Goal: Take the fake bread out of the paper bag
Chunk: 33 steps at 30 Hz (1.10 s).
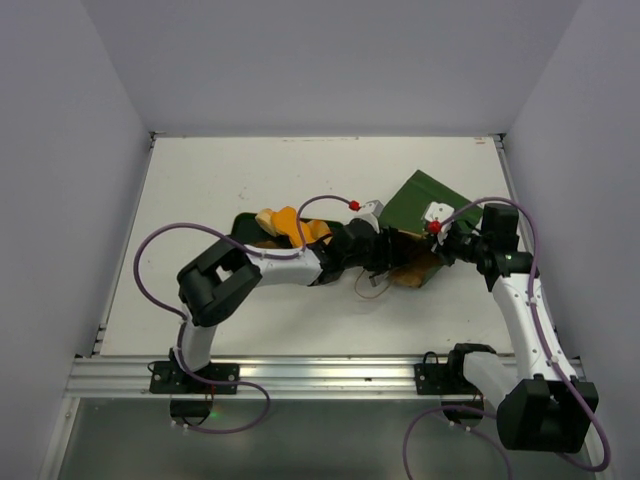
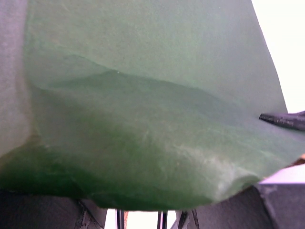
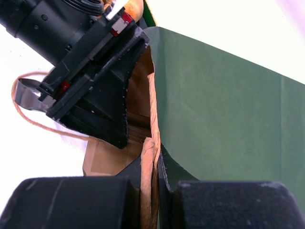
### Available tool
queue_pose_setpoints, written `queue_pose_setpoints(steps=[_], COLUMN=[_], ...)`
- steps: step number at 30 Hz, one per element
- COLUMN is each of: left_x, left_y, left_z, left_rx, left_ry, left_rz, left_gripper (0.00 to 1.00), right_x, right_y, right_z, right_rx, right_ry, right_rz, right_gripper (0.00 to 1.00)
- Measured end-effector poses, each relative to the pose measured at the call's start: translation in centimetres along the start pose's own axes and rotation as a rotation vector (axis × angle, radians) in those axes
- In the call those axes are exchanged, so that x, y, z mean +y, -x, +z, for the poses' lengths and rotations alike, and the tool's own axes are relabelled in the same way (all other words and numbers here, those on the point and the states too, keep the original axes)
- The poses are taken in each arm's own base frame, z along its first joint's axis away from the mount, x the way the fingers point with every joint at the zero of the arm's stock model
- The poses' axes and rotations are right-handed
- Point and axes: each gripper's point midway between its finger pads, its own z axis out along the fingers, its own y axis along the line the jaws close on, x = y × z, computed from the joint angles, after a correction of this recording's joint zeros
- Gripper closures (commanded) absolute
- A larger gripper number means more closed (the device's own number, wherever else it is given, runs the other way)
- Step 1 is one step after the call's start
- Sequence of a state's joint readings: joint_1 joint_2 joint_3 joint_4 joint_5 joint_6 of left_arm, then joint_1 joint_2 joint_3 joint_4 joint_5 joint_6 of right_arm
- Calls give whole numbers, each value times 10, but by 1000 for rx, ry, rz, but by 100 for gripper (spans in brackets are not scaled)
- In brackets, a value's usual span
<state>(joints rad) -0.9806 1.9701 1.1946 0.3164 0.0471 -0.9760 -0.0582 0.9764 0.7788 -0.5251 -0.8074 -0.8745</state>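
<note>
The paper bag point(image 1: 428, 203) lies on its side at the middle right of the table, dark green outside point(image 3: 224, 109) and brown inside. My right gripper point(image 3: 155, 160) is shut on the bag's rim together with a twisted string handle, holding the mouth up point(image 1: 440, 238). My left gripper point(image 1: 388, 250) reaches into the mouth, and one black finger point(image 3: 107, 105) shows inside. Green paper point(image 2: 152, 119) fills the left wrist view and hides those jaws. Tan and orange fake bread pieces point(image 1: 282, 221) lie on a dark tray point(image 1: 243, 222) to the left. No bread shows inside the bag.
A loose string handle loop point(image 1: 370, 287) lies on the table in front of the bag mouth. White walls close in the table on the left, back and right. The left arm stretches across the tray's near side.
</note>
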Motion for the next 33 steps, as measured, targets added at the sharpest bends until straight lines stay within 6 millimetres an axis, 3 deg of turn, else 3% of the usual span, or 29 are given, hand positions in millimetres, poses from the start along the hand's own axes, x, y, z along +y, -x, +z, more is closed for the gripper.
queue_pose_setpoints(steps=[14,20,24,33], left_x=[-3,-6,-4,8], left_y=[-2,-1,-3,-8], left_z=[23,31,34,28], left_rx=[13,14,16,10], left_ry=[-14,-25,-22,-6], left_rz=[-1,-9,-12,-1], left_gripper=[49,62,79,100], right_x=[1,0,0,-2], right_y=[-6,-6,-6,-6], right_z=[3,3,3,3], right_rx=[17,18,18,22], right_ry=[14,15,15,-2], right_rz=[-6,-13,-15,-1], right_gripper=[100,100,100,100])
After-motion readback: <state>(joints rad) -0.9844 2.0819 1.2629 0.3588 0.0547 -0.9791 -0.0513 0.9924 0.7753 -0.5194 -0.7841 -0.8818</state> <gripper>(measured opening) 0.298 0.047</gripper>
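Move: The left hand, still holding the metal tongs, is at the paper bag's mouth; the bag's middle lies about 8 cm to its right, 7 cm ahead and 3 cm lower. The tray is roughly 25 cm to its left and 5 cm ahead, the orange bread on it some 22 cm left and 8 cm ahead. For the right hand, gripping the bag's upper edge, the bag's middle is about 7 cm ahead, 2 cm right and 12 cm below. Squeezing the tongs it already holds, the left hand works them inside the bag: it pushes some 3 cm to the right, deeper into the mouth, slightly forward and down, and closes its fingers from about half open to a third. It then starts back left by about 1 cm, still sinking. The right hand keeps its pinch on the bag's edge, settling by barely a centimetre. ##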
